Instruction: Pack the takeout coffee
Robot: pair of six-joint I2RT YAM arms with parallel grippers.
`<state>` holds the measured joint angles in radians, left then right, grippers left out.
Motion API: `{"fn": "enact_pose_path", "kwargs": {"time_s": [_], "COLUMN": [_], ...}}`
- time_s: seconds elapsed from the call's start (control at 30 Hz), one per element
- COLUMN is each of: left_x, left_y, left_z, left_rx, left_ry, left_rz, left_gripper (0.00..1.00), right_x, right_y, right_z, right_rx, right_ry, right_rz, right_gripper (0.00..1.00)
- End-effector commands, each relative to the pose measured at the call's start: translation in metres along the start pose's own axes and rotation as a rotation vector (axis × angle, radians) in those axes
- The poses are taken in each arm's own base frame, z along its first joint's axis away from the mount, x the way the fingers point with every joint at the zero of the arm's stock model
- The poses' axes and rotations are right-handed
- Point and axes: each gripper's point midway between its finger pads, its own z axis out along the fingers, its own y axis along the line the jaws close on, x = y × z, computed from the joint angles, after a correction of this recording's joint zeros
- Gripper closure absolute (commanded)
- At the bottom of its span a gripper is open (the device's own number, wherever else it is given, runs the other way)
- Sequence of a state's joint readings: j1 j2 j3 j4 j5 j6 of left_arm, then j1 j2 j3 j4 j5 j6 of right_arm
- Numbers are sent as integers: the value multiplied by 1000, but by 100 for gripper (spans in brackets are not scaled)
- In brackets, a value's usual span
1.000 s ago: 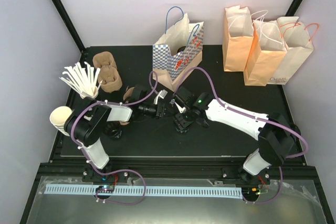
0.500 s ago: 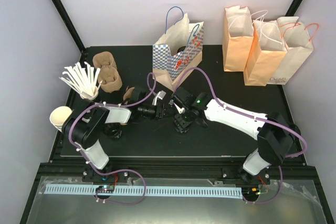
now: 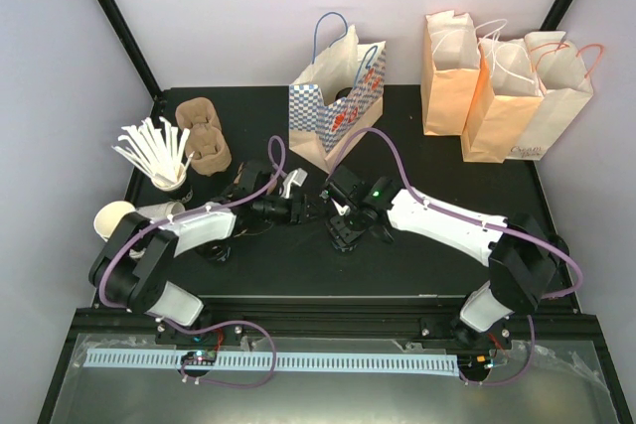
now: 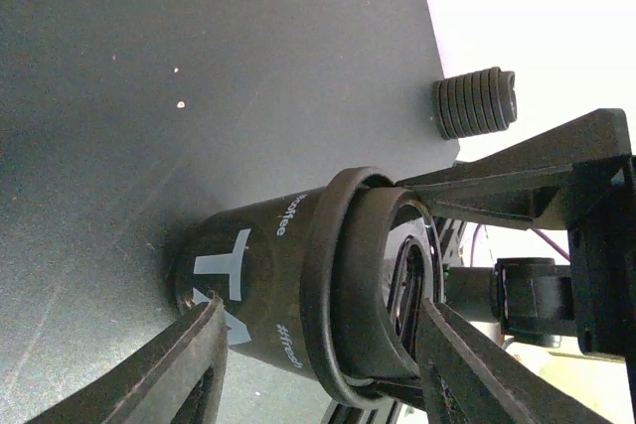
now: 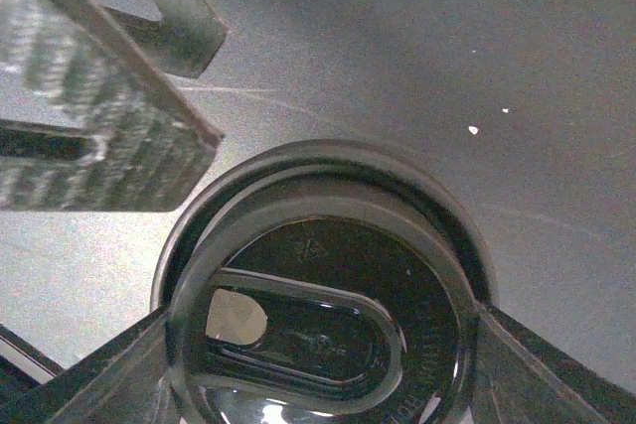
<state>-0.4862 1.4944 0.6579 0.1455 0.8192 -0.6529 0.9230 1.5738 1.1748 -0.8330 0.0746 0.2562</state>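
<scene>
The takeout coffee is a small black cup with white lettering and a round black lid, standing on the black table. My right gripper comes down from above, shut on the lid's rim with a finger pressed on each side. In the top view it covers the cup. My left gripper is open around the cup from the side, with a gap between each finger and the cup. In the top view it sits just left of the right gripper.
A blue checked paper bag stands open just behind the grippers. Three orange paper bags stand at the back right. Brown pulp carriers, a cup of white stirrers and cream paper cups crowd the left side.
My left gripper's jaws have spread apart and come off the cup, and the left arm has risen a little and stretched out. The right gripper has stayed on the lid.
</scene>
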Motion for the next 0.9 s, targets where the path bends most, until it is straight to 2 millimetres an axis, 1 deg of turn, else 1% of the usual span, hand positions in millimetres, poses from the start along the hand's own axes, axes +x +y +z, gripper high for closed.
{"fn": "enact_pose_path", "kwargs": {"time_s": [0.0, 0.1, 0.2, 0.23, 0.27, 0.37, 0.43, 0.47, 0.5, 0.57, 0.6, 0.63, 0.7, 0.77, 0.8, 0.83, 0.87], "left_x": [-3, -9, -21, -24, -29, -45, -56, -62, -67, -80, -86, -95, -110, -128, -138, -149, -159], "left_y": [-9, -15, -23, -23, -29, -36, -43, -48, -49, -54, -55, -56, -60, -64, -69, -70, -75], "left_z": [-8, -17, -34, -39, -49, -74, -92, -102, -110, -127, -136, -146, -161, -170, -172, -172, -170], "left_rx": [-17, -53, -112, -139, -167, -260, -313, -332, -356, -398, -420, -438, -454, -443, -434, -428, -413], "left_ry": [-15, -49, -111, -127, -160, -250, -316, -358, -394, -484, -524, -566, -627, -665, -679, -684, -679], "left_rz": [54, 104, 162, 175, 201, 255, 289, 312, 328, 346, 344, 331, 298, 265, 259, 253, 257], "left_gripper": [44, 44, 42, 41, 41, 38, 35, 33, 28, 13, 3, 1, 1, 1, 1, 1, 1], "right_x": [29, 18, 6, 2, -1, -11, -15, -19, -23, -33, -40, -46, -60, -74, -80, -87, -91], "right_y": [-9, -15, -19, -21, -24, -39, -56, -62, -67, -74, -76, -76, -78, -83, -85, -88, -91], "right_z": [16, 10, -3, -8, -13, -32, -48, -57, -64, -82, -92, -103, -128, -160, -172, -189, -200], "right_rx": [65, 96, 107, 114, 125, 180, 256, 283, 301, 314, 310, 300, 294, 302, 310, 317, 326], "right_ry": [117, 90, 50, 35, 20, -14, -34, -53, -77, -138, -173, -212, -299, -396, -437, -486, -518], "right_rz": [17, 45, 73, 85, 95, 143, 181, 198, 209, 229, 239, 242, 247, 248, 245, 243, 245], "right_gripper": [37, 37, 37, 37, 37, 37, 38, 38, 38, 39, 39, 39, 39, 39, 40, 40, 39]}}
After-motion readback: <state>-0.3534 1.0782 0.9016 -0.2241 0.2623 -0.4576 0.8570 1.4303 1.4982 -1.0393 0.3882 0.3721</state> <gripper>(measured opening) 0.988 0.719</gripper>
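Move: The blue-checked bag stands about 24 cm ahead of the right hand, practically in line with it (1 cm left), its middle some 5 cm higher; that hand holds the lidded cup. An orange bag is 24 cm to this hand's right and 28 cm ahead. From the left hand the checked bag lies 20 cm ahead and 5 cm right, the pulp carrier 16 cm left and 5 cm ahead, and a spare black cup 23 cm left and 5 cm back. Keeping its grip just under the lid, the right hand eases forward and a little right, then climbs steeply about 15 cm, bringing the cup nearer the checked bag while the wrist turns clockwise and the fingers tip outward from straight down. The left hand, already loose of the lid, backs away up and to its left, then also forward, rising some 15 cm as it turns counter-clockwise to face the bag's checked side and opens from half to fully wide. ##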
